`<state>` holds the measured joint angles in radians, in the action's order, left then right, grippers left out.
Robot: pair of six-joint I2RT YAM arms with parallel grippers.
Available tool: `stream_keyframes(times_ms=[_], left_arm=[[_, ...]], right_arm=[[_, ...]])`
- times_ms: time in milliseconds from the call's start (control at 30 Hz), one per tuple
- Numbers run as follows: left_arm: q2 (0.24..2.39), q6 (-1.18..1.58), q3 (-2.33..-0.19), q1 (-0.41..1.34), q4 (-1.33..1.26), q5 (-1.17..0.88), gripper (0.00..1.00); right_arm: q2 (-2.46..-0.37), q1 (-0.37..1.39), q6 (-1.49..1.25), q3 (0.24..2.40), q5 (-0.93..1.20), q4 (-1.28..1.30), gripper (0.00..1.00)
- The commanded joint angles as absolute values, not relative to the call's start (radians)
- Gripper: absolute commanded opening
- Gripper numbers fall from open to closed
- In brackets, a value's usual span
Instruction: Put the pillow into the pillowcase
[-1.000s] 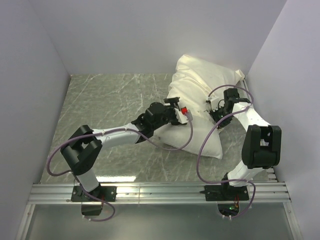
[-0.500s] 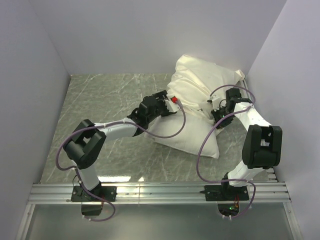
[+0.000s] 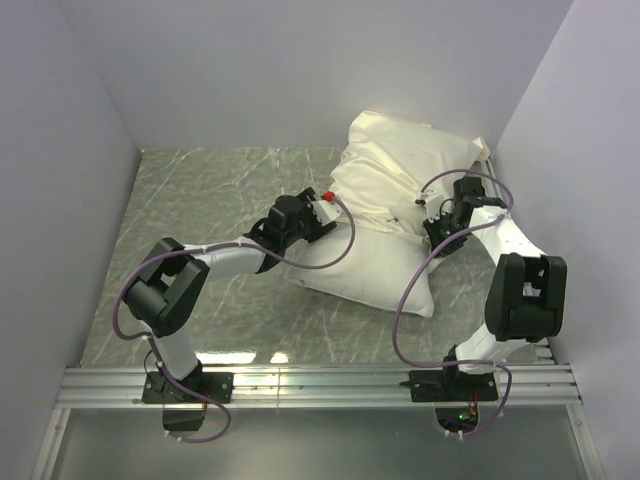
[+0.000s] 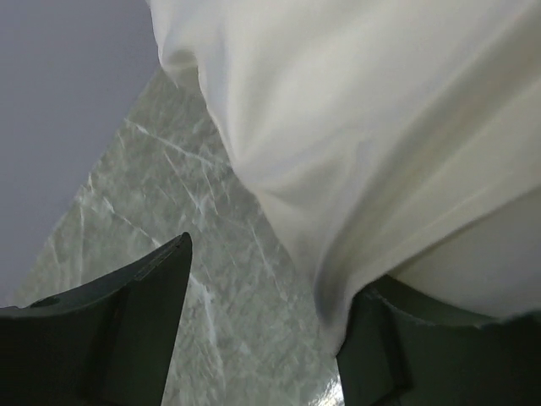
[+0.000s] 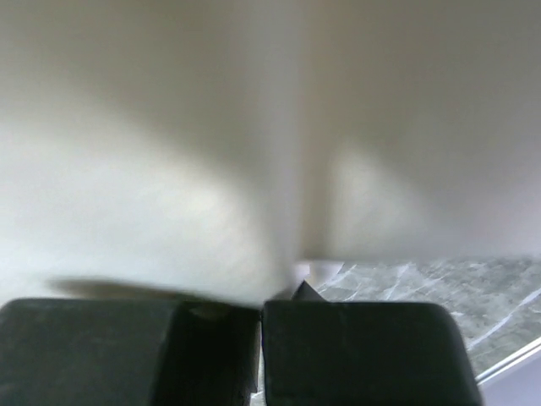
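The cream pillowcase [image 3: 410,150] lies at the back right of the table, bulging. The white pillow [image 3: 375,272] sticks out of it toward the front. My left gripper [image 3: 326,203] is at the bundle's left edge; in the left wrist view it [image 4: 262,338] is open, and pale fabric [image 4: 363,127] hangs over its right finger [image 4: 439,355]. My right gripper [image 3: 435,226] is at the bundle's right side. In the right wrist view it [image 5: 260,338] is shut, with the cream fabric [image 5: 169,186] pressed against its tips.
The grey marble tabletop [image 3: 210,200] stretches to the left of the bundle. The lilac walls [image 3: 80,150] enclose the table on three sides, and the right wall is close behind the bundle. A metal rail [image 3: 320,380] runs along the near edge.
My left gripper has drawn back from on top of the pillow to the bundle's left edge. The pillow's front end has shifted a little. The right arm has barely moved.
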<state>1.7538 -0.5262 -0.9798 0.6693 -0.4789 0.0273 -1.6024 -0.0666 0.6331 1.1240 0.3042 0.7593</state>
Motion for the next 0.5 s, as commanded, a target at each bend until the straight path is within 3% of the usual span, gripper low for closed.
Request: stream_keyframes(times_ms=[0, 100, 167, 200, 233, 467], left_arm=[[1.773, -0.395, -0.999, 0.627, -0.301, -0.017, 0.68], [1.793, -0.289, -1.043, 0.615, -0.223, -0.127, 0.56], [1.801, -0.235, -1.075, 0.617, -0.157, -0.194, 0.16], [1.795, -0.206, -1.098, 0.618, -0.138, -0.21, 0.05], [1.757, -0.193, -1.1, 0.617, -0.134, -0.216, 0.0], [1.55, -0.046, -1.212, 0.563, -0.008, -0.385, 0.0]], right_arm=[[-1.534, -0.08, 0.657, 1.108, 0.35, 0.772, 0.0], [-1.516, -0.078, 0.66, 1.101, 0.432, 0.788, 0.0], [-1.505, -0.077, 0.663, 1.112, 0.5, 0.833, 0.0], [-1.485, -0.077, 0.667, 1.12, 0.573, 0.854, 0.0], [-1.471, -0.077, 0.669, 1.127, 0.613, 0.902, 0.0], [-1.322, -0.077, 0.663, 1.227, 0.877, 1.045, 0.0]])
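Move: The left edge of the pillowcase's mouth hangs about 5 cm below the open left hand, roughly 1 cm back and 1 cm left. The pillow's bare end is some 10 cm back, 10 cm right and 7 cm below that hand. From the right hand, already pinching the mouth's right side, the bare end lies about 16 cm left, 6 cm back and about level; the left edge is 26 cm left, 3 cm ahead and slightly higher. The left fingers close from wide and pinch the mouth's left edge as the hand sinks about 6 cm and tips nearly 30 degrees further down; still gripping, it draws back and rises most of the way again. The right hand keeps its pinch, lifting the mouth's right side some 7 cm while bringing it left and back over the bare end, fingertips swinging left. ##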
